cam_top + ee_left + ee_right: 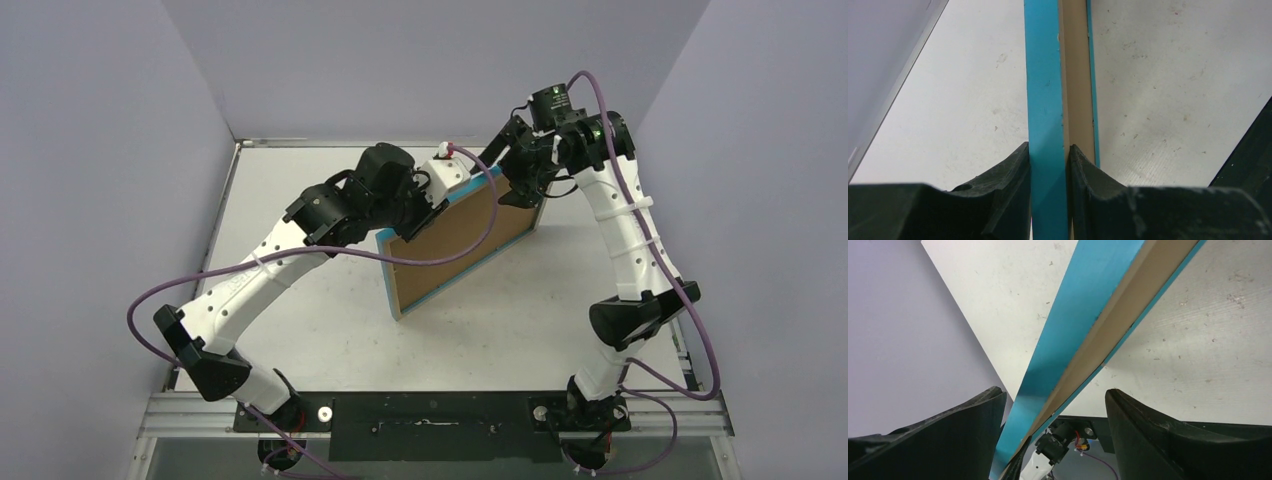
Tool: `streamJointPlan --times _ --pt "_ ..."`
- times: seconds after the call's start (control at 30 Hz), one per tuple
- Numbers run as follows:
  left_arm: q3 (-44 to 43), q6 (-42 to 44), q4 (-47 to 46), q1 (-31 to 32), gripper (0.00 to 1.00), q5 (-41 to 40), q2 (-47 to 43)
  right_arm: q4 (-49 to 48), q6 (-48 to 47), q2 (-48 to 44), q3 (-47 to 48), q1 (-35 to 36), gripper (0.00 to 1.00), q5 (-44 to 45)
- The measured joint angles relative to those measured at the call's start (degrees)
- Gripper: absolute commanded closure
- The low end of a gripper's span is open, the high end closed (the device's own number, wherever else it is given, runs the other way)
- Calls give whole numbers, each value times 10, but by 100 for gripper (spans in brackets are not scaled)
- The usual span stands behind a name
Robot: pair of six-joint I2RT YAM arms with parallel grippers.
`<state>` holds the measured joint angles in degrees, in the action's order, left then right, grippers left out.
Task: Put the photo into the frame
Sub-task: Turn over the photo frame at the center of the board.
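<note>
The frame [387, 278] stands on its lower edge on the table, tilted, its back toward the top camera with a brown board [460, 240] filling it. My left gripper [432, 205] is shut on the frame's upper edge. In the left wrist view both fingers of the left gripper [1049, 150] press the blue rim [1045, 75] between them. My right gripper [520, 190] is at the frame's upper right corner. In the right wrist view the right gripper [1054, 395] is open, its fingers standing either side of the frame's edge [1088, 305] without pinching it. The photo is out of view.
The white table [300, 330] has raised rails along its left [225, 200] and back sides, with grey walls close behind. Purple cables [150, 300] loop beside both arms. The left arm's base shows below the frame in the right wrist view.
</note>
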<state>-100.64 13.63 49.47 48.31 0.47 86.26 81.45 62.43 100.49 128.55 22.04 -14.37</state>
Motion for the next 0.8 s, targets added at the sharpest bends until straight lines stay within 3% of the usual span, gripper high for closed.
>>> streamJointPlan --times 0.3,0.4,0.57,0.67,0.8 --pt "8 1 0 28 98 0 -8 5 4 -26 -61 -3 44 -12" --pt "23 -3 -1 35 86 16 -21 23 3 -32 -66 -3 54 -9" --pt "53 -12 -10 35 52 63 -47 45 19 -38 -75 -3 78 -6" --pt "71 -25 -27 41 34 96 -61 40 42 -46 -92 -6 85 -15" --pt "91 -34 -47 44 26 138 -77 15 26 -60 -132 -24 88 -38"
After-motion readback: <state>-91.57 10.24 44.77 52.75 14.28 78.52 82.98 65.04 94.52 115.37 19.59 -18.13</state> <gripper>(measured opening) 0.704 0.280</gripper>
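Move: The left hand already pinches the raised edge of the photo frame, whose middle lies about 6 cm to its right, 1 cm back and some 12 cm below. The edge's far end is about 13 cm to its right, 8 cm farther out and 2 cm lower. From the open right hand that far end is roughly 4 cm below, 1 cm back and level sideways; the frame's middle is about 10 cm back, 7 cm left and 14 cm below. Left draws the raised edge back 5 cm and lets go; right, sinking back, pinches the far end. ##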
